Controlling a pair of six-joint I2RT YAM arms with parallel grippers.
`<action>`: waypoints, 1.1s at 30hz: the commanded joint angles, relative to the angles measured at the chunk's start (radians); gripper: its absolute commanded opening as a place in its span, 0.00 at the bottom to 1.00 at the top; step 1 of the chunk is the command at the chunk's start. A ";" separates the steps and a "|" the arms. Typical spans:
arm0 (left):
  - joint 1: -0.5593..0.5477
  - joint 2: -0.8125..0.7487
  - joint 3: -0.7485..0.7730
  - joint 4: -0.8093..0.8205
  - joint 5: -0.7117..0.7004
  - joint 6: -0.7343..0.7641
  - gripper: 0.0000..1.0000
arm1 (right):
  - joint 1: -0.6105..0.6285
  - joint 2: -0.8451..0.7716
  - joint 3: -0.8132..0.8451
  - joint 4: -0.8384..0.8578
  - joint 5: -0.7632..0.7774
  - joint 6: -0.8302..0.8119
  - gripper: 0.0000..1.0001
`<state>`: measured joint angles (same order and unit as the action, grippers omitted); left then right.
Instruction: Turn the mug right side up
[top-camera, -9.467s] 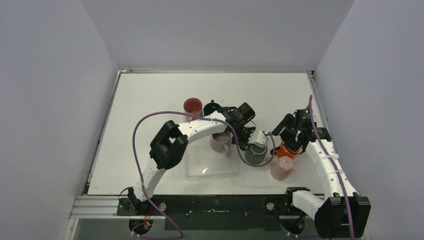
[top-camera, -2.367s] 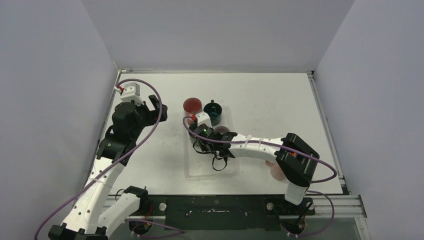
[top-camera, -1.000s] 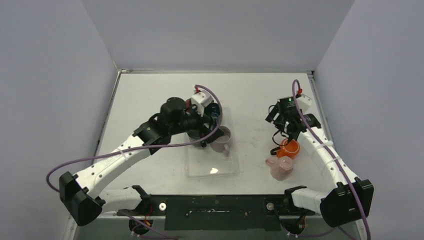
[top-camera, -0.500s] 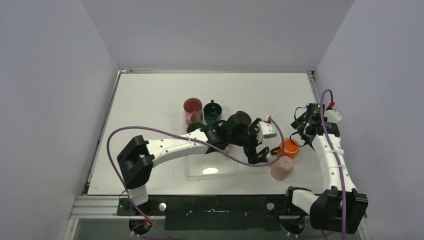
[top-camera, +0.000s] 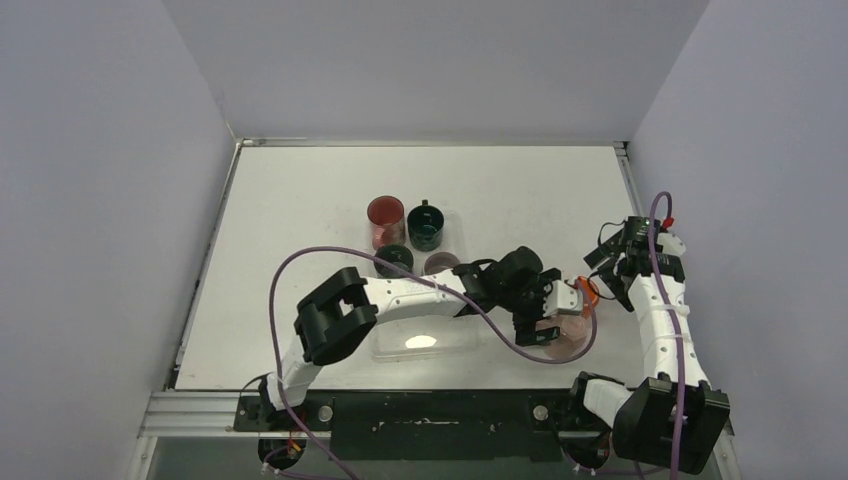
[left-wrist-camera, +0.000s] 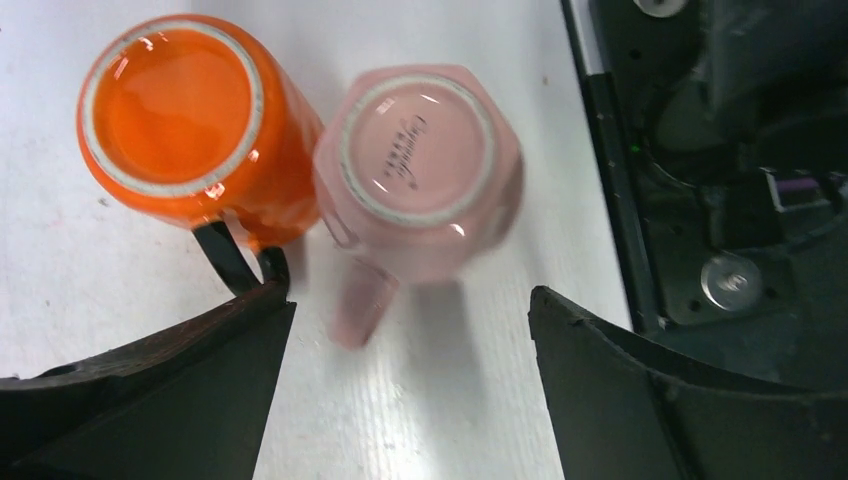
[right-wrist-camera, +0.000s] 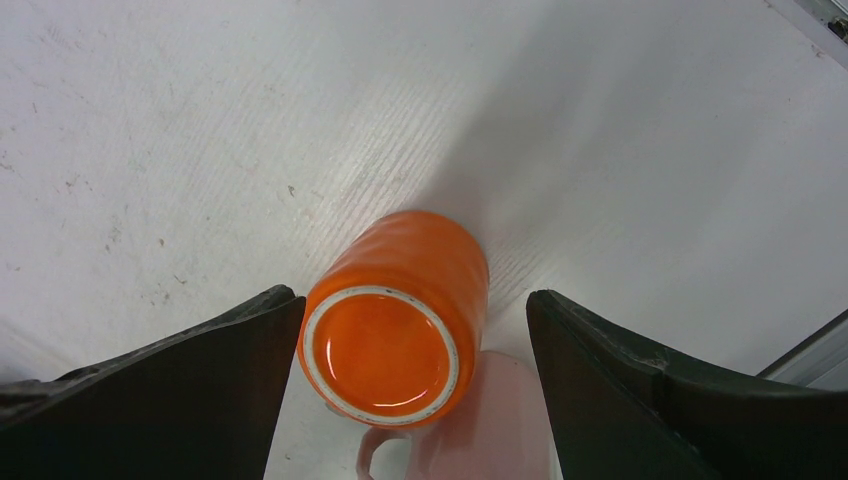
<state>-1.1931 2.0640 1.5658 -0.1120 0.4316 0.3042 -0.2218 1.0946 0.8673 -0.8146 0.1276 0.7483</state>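
Two mugs stand upside down side by side at the table's right front. The orange mug (top-camera: 587, 292) (left-wrist-camera: 170, 110) (right-wrist-camera: 385, 350) has a black handle (left-wrist-camera: 235, 265). The pink mug (top-camera: 568, 345) (left-wrist-camera: 420, 150) (right-wrist-camera: 500, 430) touches it, its handle (left-wrist-camera: 360, 300) pointing toward the left wrist camera. My left gripper (top-camera: 548, 318) (left-wrist-camera: 410, 400) hovers open over the pink mug, with the mug showing between its fingers (left-wrist-camera: 150, 390). My right gripper (top-camera: 603, 272) (right-wrist-camera: 410, 390) hangs open above the orange mug, its fingers (right-wrist-camera: 680, 400) wide apart on either side and not touching it.
A clear tray (top-camera: 400, 352) lies at the front middle, crossed by my left arm. At its back end stand a red cup (top-camera: 385, 212), a dark teal mug (top-camera: 425, 227), a dark green cup (top-camera: 393, 260) and a brownish mug (top-camera: 440, 263). The black front rail (left-wrist-camera: 720, 200) runs just beside the pink mug.
My left gripper has swung right and forward from the tray's edge to over the pink mug. My right gripper has moved sideways above the orange mug.
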 joint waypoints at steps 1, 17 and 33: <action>0.018 0.094 0.152 -0.010 0.049 0.036 0.87 | -0.011 -0.033 -0.009 0.014 -0.020 -0.015 0.85; 0.036 0.169 0.207 -0.167 0.175 0.103 0.47 | -0.013 -0.034 -0.008 0.015 -0.014 -0.020 0.84; 0.036 0.218 0.285 -0.201 0.116 0.063 0.04 | -0.014 -0.020 0.004 0.009 -0.008 -0.026 0.83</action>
<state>-1.1637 2.2894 1.7870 -0.2966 0.5484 0.3824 -0.2287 1.0847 0.8646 -0.8162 0.1078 0.7341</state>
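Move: The upside-down pink mug has its middle some 8 cm to the right of my left hand, 2 cm back and 6 cm lower; its handle points at my fingers, only about 2 cm to the right, level fore and aft, and 6 cm below. The orange mug, also bottom up, is roughly 6 cm ahead, 10 cm right and likewise 6 cm lower. From my right hand the pink mug lies about 11 cm back, 8 cm left and 7 cm below. I sink my left hand about 6 cm onto the pink mug's handle, first nosing some 2 cm right and a little forward, then easing part of that back as I go down. My fingers tip roughly 10 degrees further downward and swing slightly clockwise while they close from nearly wide open, in two stages, and pinch the handle from both sides. ##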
